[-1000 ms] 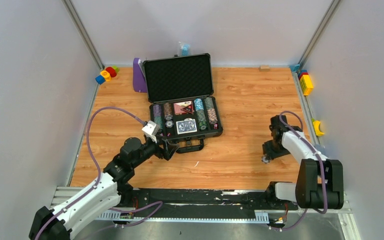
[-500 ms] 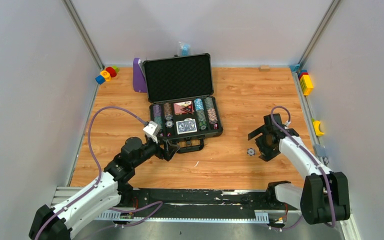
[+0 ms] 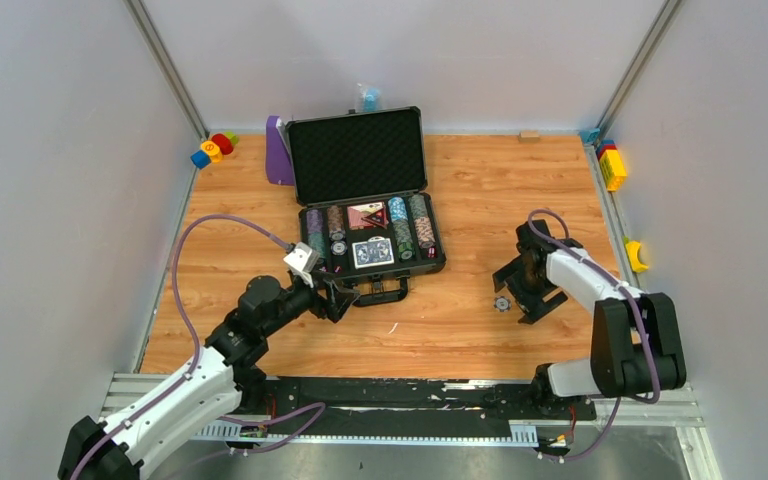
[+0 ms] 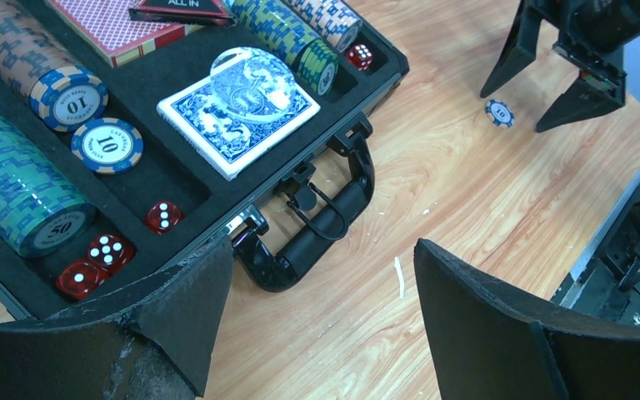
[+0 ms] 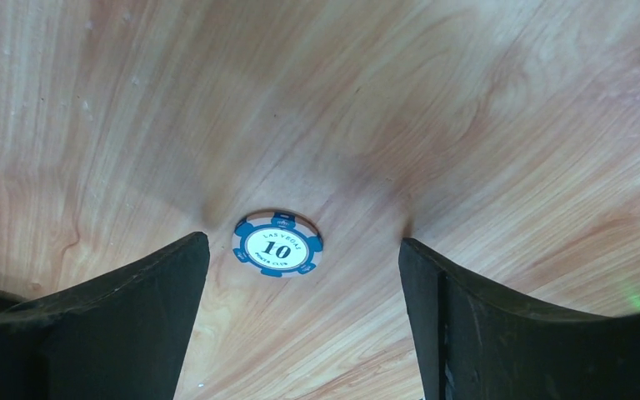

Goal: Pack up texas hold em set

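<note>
The dark grey briefcase (image 3: 358,155) lies open on the wooden table, with rows of striped chips (image 4: 25,192), a blue card deck (image 4: 237,112), a red deck (image 4: 117,25) and red dice (image 4: 104,250) in its foam. One blue-and-white "10" chip (image 5: 277,243) lies flat on the wood to the right of the case (image 3: 501,304). My right gripper (image 5: 302,250) stands open just above it, a finger on each side, touching nothing. My left gripper (image 4: 321,275) hangs open and empty over bare wood just left of the case handle (image 4: 325,233).
A purple stand (image 3: 278,152) leans beside the case lid. Coloured blocks (image 3: 214,148) sit in the back left corner, and yellow blocks (image 3: 613,168) line the right wall. A white fleck (image 3: 393,327) lies on the wood near the handle. Grey walls close in three sides.
My right gripper has opened and let the chip go onto the table, then shifted left so it straddles the chip. The left arm has not moved.
</note>
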Robot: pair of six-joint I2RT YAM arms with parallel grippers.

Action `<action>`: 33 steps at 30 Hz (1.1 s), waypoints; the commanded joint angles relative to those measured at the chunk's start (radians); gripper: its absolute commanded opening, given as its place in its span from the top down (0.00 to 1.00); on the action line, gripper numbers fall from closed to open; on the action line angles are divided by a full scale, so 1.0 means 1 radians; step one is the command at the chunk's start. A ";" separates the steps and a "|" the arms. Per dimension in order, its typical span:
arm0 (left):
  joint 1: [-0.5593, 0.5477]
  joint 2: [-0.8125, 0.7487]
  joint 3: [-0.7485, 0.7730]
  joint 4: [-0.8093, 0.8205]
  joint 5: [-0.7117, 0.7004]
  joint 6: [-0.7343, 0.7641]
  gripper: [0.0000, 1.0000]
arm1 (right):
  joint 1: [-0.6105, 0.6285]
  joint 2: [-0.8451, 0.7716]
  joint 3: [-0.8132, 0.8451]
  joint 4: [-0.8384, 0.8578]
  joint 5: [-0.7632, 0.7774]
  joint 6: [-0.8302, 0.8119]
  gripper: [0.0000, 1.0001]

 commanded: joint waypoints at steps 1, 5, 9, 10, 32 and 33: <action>0.005 -0.027 0.007 0.014 0.025 0.026 0.12 | 0.032 0.028 0.041 -0.012 0.011 -0.001 0.15; 0.005 -0.031 0.003 0.023 0.042 0.030 0.12 | 0.048 0.078 0.063 -0.005 0.013 0.009 0.16; 0.004 -0.026 0.001 0.037 0.047 0.033 0.12 | 0.054 0.125 0.080 0.011 -0.004 -0.008 0.21; 0.005 -0.022 0.001 0.041 0.046 0.034 0.12 | 0.055 0.128 0.081 0.014 -0.003 -0.009 0.22; 0.005 -0.012 0.012 0.026 0.042 0.037 0.12 | 0.072 0.196 0.109 0.019 -0.010 -0.065 0.64; 0.005 -0.012 0.013 0.027 0.042 0.037 0.12 | 0.075 0.180 0.107 0.018 -0.010 -0.068 0.64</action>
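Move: The last loose 10 chip lies flat between the right gripper's open fingertips, nearer the left-hand one: about 2 cm left of the hand point, 1 cm ahead and 1 cm lower. The table around it is clear; the case's handle is some 31 cm to the right hand's left and 3 cm ahead. From the left hand the chip is roughly 36 cm to the right, 1 cm back and 13 cm down. Ease the right gripper about 2 cm left, sinking half a centimetre with fingers pointing down, to centre it on the chip. Then draw it on forward, some 1.5 cm in all, turning slightly counter-clockwise, as you close the fingers to about half their opening and pinch the chip by its rim. ##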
